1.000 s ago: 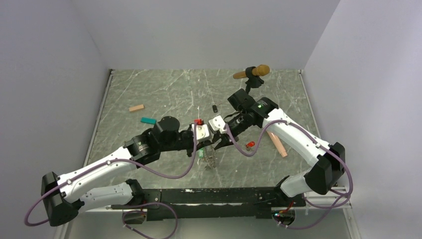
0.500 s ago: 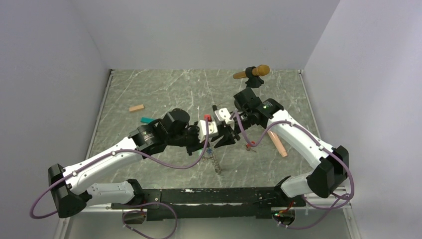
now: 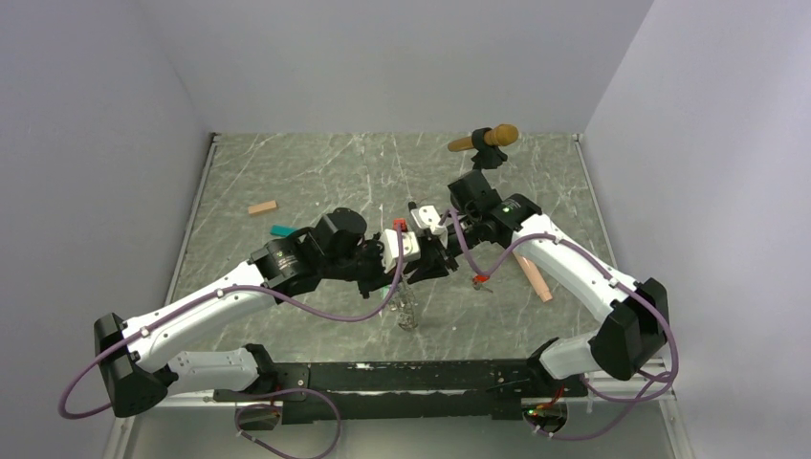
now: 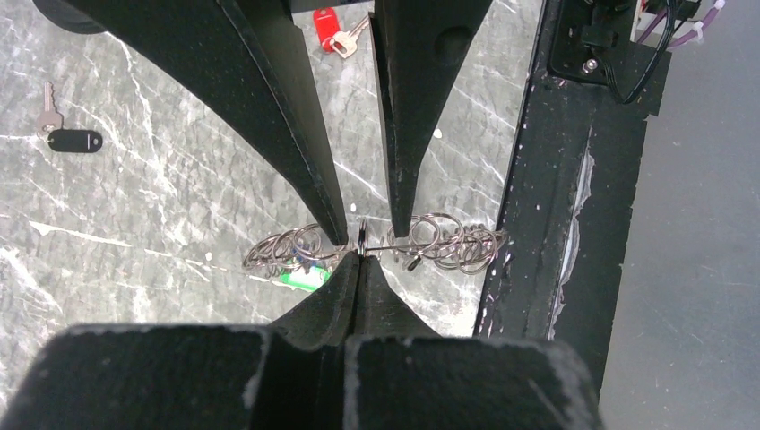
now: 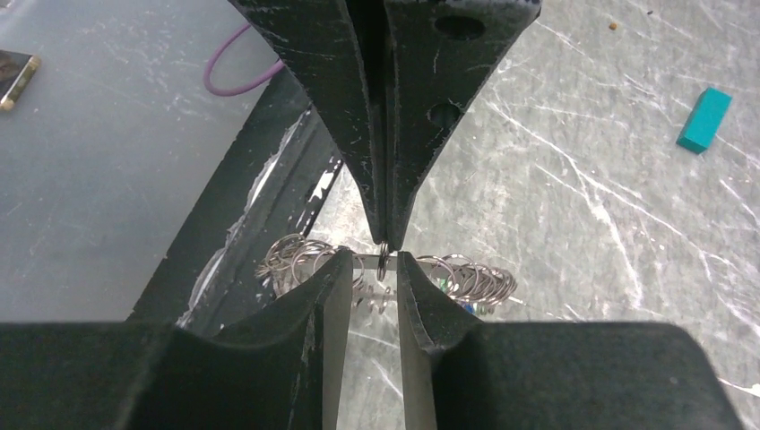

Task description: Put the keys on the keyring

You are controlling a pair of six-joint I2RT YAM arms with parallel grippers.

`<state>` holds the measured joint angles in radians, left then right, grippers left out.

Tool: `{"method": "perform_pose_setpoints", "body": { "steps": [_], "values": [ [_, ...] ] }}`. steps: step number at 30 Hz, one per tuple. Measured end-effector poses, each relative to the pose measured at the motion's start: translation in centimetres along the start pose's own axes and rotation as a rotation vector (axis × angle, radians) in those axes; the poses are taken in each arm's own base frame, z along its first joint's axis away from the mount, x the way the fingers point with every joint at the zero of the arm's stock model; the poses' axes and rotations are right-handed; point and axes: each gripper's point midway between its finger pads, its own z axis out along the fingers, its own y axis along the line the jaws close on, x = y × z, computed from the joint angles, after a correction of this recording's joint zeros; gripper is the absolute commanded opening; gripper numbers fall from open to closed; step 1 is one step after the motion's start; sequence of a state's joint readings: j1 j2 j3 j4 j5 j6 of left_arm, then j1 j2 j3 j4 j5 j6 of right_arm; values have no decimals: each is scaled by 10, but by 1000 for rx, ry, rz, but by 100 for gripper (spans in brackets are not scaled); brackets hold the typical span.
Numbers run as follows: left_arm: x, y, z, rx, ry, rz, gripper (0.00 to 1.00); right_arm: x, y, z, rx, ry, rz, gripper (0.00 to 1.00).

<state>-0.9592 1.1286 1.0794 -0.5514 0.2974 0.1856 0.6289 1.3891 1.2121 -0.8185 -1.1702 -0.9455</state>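
The keyring [image 4: 448, 246] is a chain of thin metal rings hanging between both grippers, above the table [image 3: 316, 172]. My left gripper [image 4: 359, 255] is shut on one small ring [image 5: 384, 260] of it. My right gripper [image 5: 374, 262] faces it with jaws apart, its fingertips [image 5: 343, 264] straddling that ring and the straight wire. A green tag [image 4: 300, 279] shows among the rings. In the top view the keyring [image 3: 408, 311] dangles below the two grippers. A red-tagged key [image 4: 330, 40] and a black-tagged key [image 4: 72, 141] lie loose on the table.
A microphone [image 3: 488, 139] on its stand is at the back. A tan block [image 3: 262, 207] and a teal block [image 3: 284, 230] lie left, a pink cylinder [image 3: 532, 273] right. The black base rail [image 4: 538, 224] runs close by the keyring.
Both grippers have stayed nearly in place with the keyring. Over the last half second they barely moved; the hanging chain swung slightly left.
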Motion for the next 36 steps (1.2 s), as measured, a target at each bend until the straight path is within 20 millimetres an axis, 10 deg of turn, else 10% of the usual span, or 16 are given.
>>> {"method": "perform_pose_setpoints", "body": {
  "steps": [17, 24, 31, 36],
  "values": [
    [-4, 0, 1, -3, -17, -22, 1, 7, -2, 3, 3, -12, 12, 0],
    [-1, 2, -7, -66, -145, -46, 59, 15, 3, 4, -15, -34, 22, 0],
    [22, -5, -38, -160, -488, -17, 63, 20, 11, 1, -47, -74, -42, 0],
    [50, -5, -24, -180, -591, 0, 61, 21, 20, 2, -81, -103, -103, 0]
  ]
}}
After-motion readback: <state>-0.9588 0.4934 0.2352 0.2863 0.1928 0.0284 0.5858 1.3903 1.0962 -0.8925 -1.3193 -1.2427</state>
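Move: The keyring hangs from a loop pinched in the shut left fingers, right at the left hand point. The same loop sits between the part-open right fingertips, about 1 cm below the right hand point, and the disc's middle is roughly 7 cm below both hands. On the table, some 20 cm down, the green key tag lies about 4 cm ahead and 4 cm left of either hand, the red key tag about 8 cm ahead and 16 cm right. Sink the right gripper about 1 cm over the loop and shut its fingers on it while the left keeps its pinch. Only then open the left fingers to let go, drawing that hand some 5 cm left and slightly back, then down 3 cm, tipping its fingers up about 30 degrees towards level. Keeping its grip, ease the right about 1 cm farther down, 2 cm back and 1 cm right. ##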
